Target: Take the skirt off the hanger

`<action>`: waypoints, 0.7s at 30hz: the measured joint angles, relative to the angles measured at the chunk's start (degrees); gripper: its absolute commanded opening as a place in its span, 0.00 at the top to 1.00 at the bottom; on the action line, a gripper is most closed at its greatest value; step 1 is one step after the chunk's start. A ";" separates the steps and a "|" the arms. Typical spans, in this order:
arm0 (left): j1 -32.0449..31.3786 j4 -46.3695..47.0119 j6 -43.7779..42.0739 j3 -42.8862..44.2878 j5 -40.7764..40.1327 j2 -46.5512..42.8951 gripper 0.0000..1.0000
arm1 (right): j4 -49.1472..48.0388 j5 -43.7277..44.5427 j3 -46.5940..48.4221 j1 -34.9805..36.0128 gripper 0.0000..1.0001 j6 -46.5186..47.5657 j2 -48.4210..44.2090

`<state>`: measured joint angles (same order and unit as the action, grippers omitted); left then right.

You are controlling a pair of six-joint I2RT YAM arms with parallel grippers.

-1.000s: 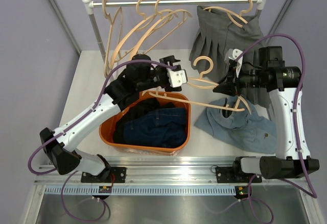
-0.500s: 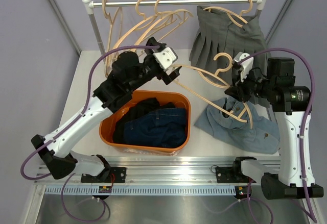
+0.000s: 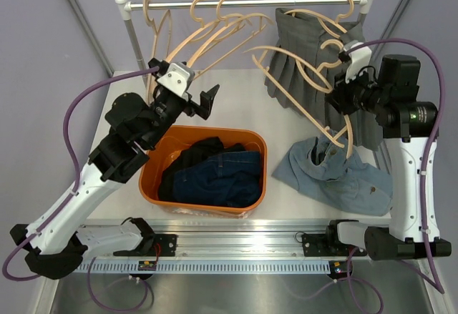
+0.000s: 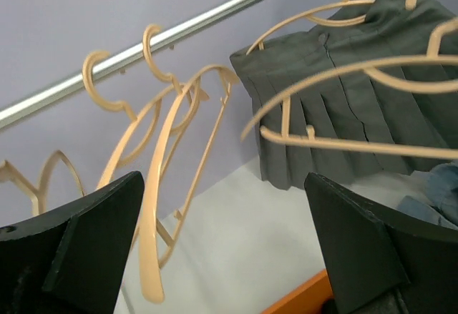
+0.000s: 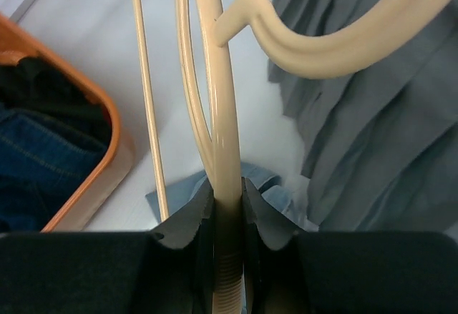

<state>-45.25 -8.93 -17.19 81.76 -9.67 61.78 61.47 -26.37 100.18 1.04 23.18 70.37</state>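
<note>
A grey pleated skirt (image 3: 286, 35) hangs from a beige hanger on the right end of the rail (image 3: 243, 3). It also shows in the left wrist view (image 4: 372, 28) and the right wrist view (image 5: 372, 135). My right gripper (image 3: 338, 99) (image 5: 227, 185) is shut on one shoulder of a second, bare beige hanger (image 3: 330, 43) (image 5: 222, 114), held in the air in front of that skirt. A light blue garment (image 3: 343, 178) (image 5: 179, 191) lies crumpled on the table below it. My left gripper (image 3: 202, 103) (image 4: 229, 228) is open and empty, raised over the basket's far edge.
An orange basket (image 3: 148, 179) (image 5: 107, 157) of dark and denim clothes sits mid-table. Several empty beige hangers (image 3: 193, 42) (image 4: 164, 157) hang on the rail's left half. Purple cables loop off both arms. The rail's posts stand at the back corners.
My left gripper has opened, let go of the bare hanger and drawn back to the left. My right gripper has carried the hanger up and back toward the rail.
</note>
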 measured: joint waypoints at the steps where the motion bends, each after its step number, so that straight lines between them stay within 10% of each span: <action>1: 0.00 -0.42 1.03 -1.05 -0.33 -0.81 0.01 | -0.72 1.46 1.49 0.24 1.00 -0.92 0.87; 21: 0.00 -5.27 15.76 -16.76 -6.23 -17.07 0.01 | -8.66 32.50 13.40 10.97 1.00 -3.93 11.89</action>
<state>-45.25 -14.20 -1.43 64.99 -15.90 44.71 52.82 6.13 113.58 12.01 19.25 82.26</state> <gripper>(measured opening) 0.987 0.225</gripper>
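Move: The free stretch of rod that the empty hanger in the right fingers is headed for lies about 21 cm ahead of the right hand, straight ahead, and some 17 cm above. The grey skirt hangs there, its middle 20 cm ahead, 4 cm left and 8 cm below; the light denim skirt lies about 6 cm back, 3 cm right and 35 cm down. From the left hand that rod spot is about 20 cm ahead, 38 cm right, 6 cm up. The empty tan hanger, still pinched in the right fingers, is carried some 8 cm forward and 5 cm up, hook leading towards the rod in front of the grey skirt. The right wrist swings roughly 20 degrees clockwise and tips up a little. Meanwhile the open, empty left hand sinks about 7 cm, drifting left and back away from the rod, then settles with its fingers tipped lower. ##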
